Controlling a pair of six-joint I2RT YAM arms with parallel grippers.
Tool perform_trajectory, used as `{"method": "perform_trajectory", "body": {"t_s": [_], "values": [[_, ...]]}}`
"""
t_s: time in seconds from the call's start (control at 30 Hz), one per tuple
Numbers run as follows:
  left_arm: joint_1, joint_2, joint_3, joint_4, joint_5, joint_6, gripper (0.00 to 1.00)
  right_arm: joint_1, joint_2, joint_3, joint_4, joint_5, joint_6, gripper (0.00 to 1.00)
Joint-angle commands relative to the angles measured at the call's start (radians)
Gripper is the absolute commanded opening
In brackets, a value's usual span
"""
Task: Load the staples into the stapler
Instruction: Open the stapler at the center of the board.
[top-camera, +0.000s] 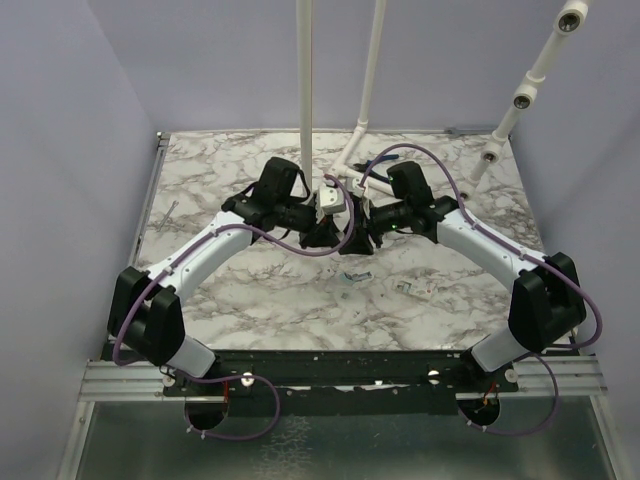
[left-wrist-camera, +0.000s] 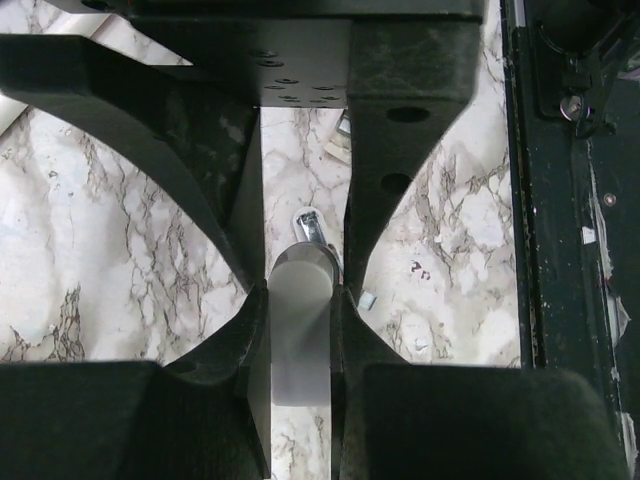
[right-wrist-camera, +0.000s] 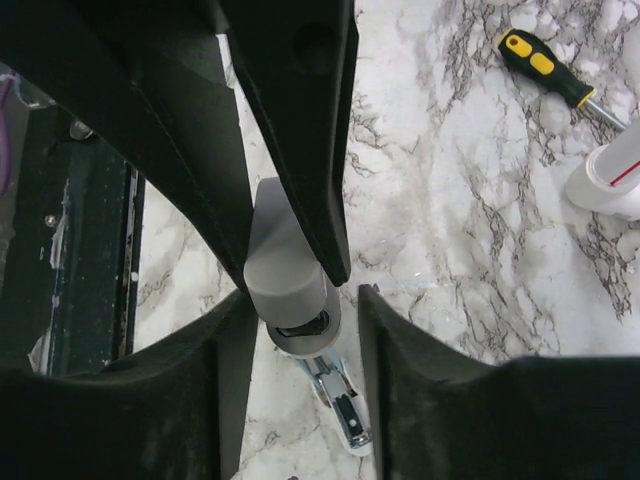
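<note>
The pale stapler (left-wrist-camera: 300, 335) hangs above the marble table at its middle, clamped between the fingers of my left gripper (left-wrist-camera: 300, 300), which is shut on its body. In the top view the stapler (top-camera: 330, 204) sits where the two arms meet. From the right wrist, the stapler (right-wrist-camera: 290, 270) points down and a separate silvery metal piece lies on the table below. My right gripper (right-wrist-camera: 308, 300) stands open around the stapler's lower end, with a gap on its right side. Small pale bits (top-camera: 355, 277) lie on the table below; I cannot tell whether they are staples.
A yellow-handled screwdriver (right-wrist-camera: 545, 65) lies on the marble beside a white pipe foot (right-wrist-camera: 610, 180). White poles (top-camera: 305, 100) rise at the back of the table. More small scraps (top-camera: 415, 288) lie right of centre. A black rail (left-wrist-camera: 560, 250) runs along the near edge.
</note>
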Motion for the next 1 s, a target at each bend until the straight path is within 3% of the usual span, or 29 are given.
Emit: {"method": "perform_trajectory", "body": {"t_s": [0.0,0.17,0.27,0.7,0.97], "values": [[0.002,0.017,0.012,0.049,0.050,-0.028,0.00,0.011,0.009,-0.004,0.030,-0.043,0.020,0.42],[0.008,0.027,0.019,0.081,0.075,-0.067,0.00,0.011,-0.001,-0.034,0.047,-0.036,0.025,0.18],[0.027,0.022,0.024,0.098,0.102,-0.085,0.00,0.011,-0.016,-0.069,0.071,-0.010,0.028,0.12],[0.219,-0.076,-0.147,0.165,0.235,-0.077,0.00,-0.033,-0.046,-0.161,0.198,0.068,0.079,0.01],[0.316,-0.113,-0.244,0.171,0.278,-0.007,0.00,-0.034,-0.007,-0.154,0.202,0.180,0.067,0.01]]}}
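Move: My left hand already grips the stapler in the air, its middle about 2 cm to the right of that hand. From my open right hand it is some 2 cm to the left, roughly level. On the table about 13 cm below my right hand, a metal-and-teal piece lies about 2 cm to the right, level fore and aft. The white pole foot stands some 15 cm ahead and 8 cm left of my right hand, also 13 cm down. I first shut my right fingers from about half open onto the stapler's right end while my left hand holds it nearly still. Then, keeping the right grip with only a small drift forward, I draw my left hand about 6 cm to the left, its fingertips tipping up some 10 degrees, until it comes free of the stapler's left end, its finger gap unchanged. ##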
